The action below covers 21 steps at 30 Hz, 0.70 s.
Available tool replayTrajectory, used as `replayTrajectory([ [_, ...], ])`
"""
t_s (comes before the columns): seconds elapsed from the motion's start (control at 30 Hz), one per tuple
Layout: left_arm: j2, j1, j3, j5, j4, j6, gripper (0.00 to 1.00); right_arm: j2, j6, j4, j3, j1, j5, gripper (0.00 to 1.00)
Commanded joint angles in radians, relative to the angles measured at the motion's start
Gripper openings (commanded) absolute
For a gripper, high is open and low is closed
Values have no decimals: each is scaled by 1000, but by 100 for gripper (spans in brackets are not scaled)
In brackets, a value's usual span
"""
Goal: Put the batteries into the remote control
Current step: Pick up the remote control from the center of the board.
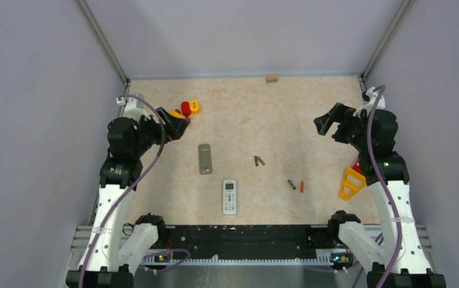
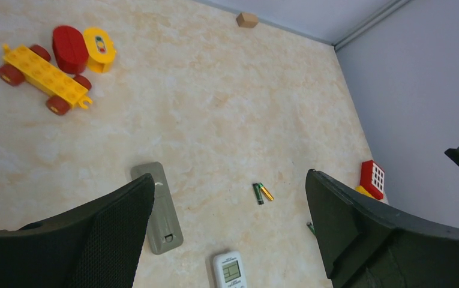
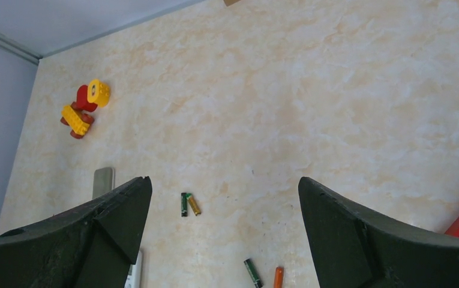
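Observation:
A white remote control (image 1: 230, 196) with a small display lies face up near the table's front middle, its top end showing in the left wrist view (image 2: 230, 271). A grey remote-sized slab (image 1: 205, 158) lies to its upper left. Two batteries, one dark green (image 2: 257, 194) and one golden-orange (image 2: 266, 191), lie touching at mid-table (image 1: 258, 161). Further right lie a dark green battery (image 1: 291, 184) and an orange one (image 1: 302, 186), also low in the right wrist view (image 3: 252, 273) (image 3: 278, 277). My left gripper (image 1: 176, 126) (image 2: 230, 177) and right gripper (image 1: 329, 126) (image 3: 224, 180) hang open and empty, high above the table.
A yellow toy car (image 2: 44, 75) with red and yellow blocks (image 1: 189, 108) sits far left, close under the left gripper. A small wooden cube (image 1: 271, 78) lies at the back edge. An orange-yellow triangular frame (image 1: 351, 182) and a red window block (image 2: 372, 178) stand near the right arm.

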Motion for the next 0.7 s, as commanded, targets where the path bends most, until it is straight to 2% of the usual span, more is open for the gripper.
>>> replayTrajectory([
  [0.0,40,-4,-60,95,93,-51,99,1,38,59,-62,-8,-46,95],
  [0.07,53,-37,-84,84,74,-57,99,11,43,82,-96,-8,-99,94],
  [0.13,51,-118,-112,5,49,-45,99,17,18,102,-126,-8,-152,97],
  [0.23,62,-288,-158,-173,11,-36,99,-11,43,147,-193,-7,-151,99],
  [0.4,145,-447,-231,-291,-32,-118,99,-40,104,178,-259,-7,-157,99],
  [0.67,298,-726,-252,-500,-23,-255,97,-32,149,184,-352,0,-142,90],
])
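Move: The remote control lies about 18 cm back and 15 cm to the right of the left hand, on the board some 30 cm below. The grey case is only about 3 cm to the hand's right and 1 cm back, at board level; the nearer battery pair sits roughly 16 cm ahead of the remote and 13 cm to its right. From the right hand, the remote is about 18 cm back, 36 cm left and 29 cm below. With nothing touched, the left hand heads for the remote control: it sinks about 20 cm, at first almost straight down, then also swings right and back towards the remote's screen end, fingers wide open and tipping some 30 degrees further down. The right hand, also open, sinks about 10 cm over the board, drifting slightly left. ##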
